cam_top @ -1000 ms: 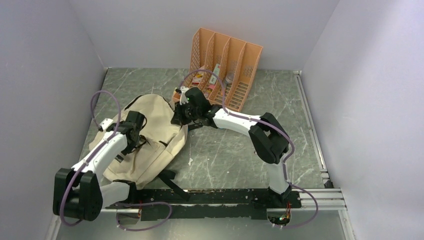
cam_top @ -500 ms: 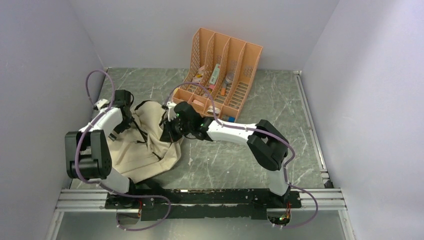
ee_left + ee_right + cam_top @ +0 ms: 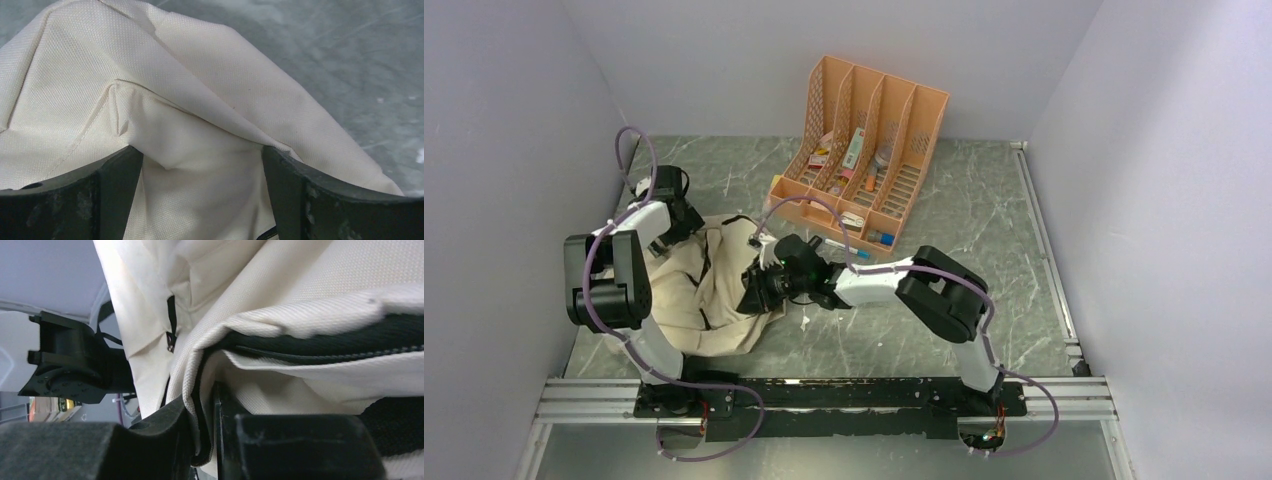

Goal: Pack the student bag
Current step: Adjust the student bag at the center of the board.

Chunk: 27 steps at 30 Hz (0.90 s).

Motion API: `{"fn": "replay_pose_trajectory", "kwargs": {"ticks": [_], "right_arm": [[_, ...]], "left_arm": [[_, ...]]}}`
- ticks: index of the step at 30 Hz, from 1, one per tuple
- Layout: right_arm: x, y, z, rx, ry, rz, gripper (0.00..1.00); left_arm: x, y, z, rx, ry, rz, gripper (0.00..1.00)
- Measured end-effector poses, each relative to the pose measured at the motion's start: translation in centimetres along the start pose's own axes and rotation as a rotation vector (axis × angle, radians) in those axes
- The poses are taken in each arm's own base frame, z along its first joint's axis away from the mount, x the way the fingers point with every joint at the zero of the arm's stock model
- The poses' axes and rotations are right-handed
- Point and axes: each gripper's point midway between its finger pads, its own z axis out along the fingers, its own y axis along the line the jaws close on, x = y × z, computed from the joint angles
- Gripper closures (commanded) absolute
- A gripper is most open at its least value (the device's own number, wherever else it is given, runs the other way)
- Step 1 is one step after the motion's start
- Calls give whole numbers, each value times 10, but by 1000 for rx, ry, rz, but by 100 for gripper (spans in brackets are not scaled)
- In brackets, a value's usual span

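Observation:
The student bag [image 3: 686, 300], beige fabric with dark zippers, lies crumpled at the table's left. My right gripper [image 3: 757, 292] is at its right edge. In the right wrist view the gripper [image 3: 202, 425] is shut on a fold of the bag's [image 3: 310, 305] zippered rim. My left gripper [image 3: 680, 216] is at the bag's far end. In the left wrist view this gripper [image 3: 202, 190] stands wide open, and a bulge of bag cloth [image 3: 200, 100] fills the gap between its fingers [image 3: 117, 185].
An orange file organizer [image 3: 871, 140] with small stationery in its slots stands at the back centre. A pen [image 3: 852, 252] lies on the table just in front of it. White walls close in on three sides. A metal rail [image 3: 1049, 270] runs along the right.
My right gripper has dragged the bag's rim toward the near left, bunching the bag up. The left arm swung from on top of the bag to its far end.

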Motion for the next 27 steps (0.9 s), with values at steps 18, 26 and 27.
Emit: {"fn": "replay_pose_trajectory", "kwargs": {"ticks": [18,26,27], "right_arm": [[-2,-22,9,-6,-112,62,60],[42,-25,-8,17,-19,90,50],[49,-26,-11,24,-5,94,48]], "left_arm": [[-74,-73,-59,269,-255,75,7],[-134,-50,-143,302,-468,59,7],[-134,-55,-150,340,-472,93,8]]}}
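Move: Just off the left hand's open fingers lies the far-left part of the student bag. The bag's middle is about 13 cm back and 8 cm to this hand's right, slightly lower. From the right hand, at the bag's right edge, that middle lies some 10 cm left, 6 cm ahead and 7 cm down. The blue-capped marker is about 18 cm ahead and 20 cm right of the right hand, 9 cm lower; the orange organizer stands roughly 31 cm ahead and 24 cm right. Sweeping low over the bag's far end, the left hand travels about 8 cm forward and 4 cm right with open fingers in the fabric, then rises clear, nearly 20 cm up in all, tilting its fingers upward. The right hand dips and noses forward slightly, then draws back and right about 4 cm, its nearly shut fingers parting around the bag's edge. ##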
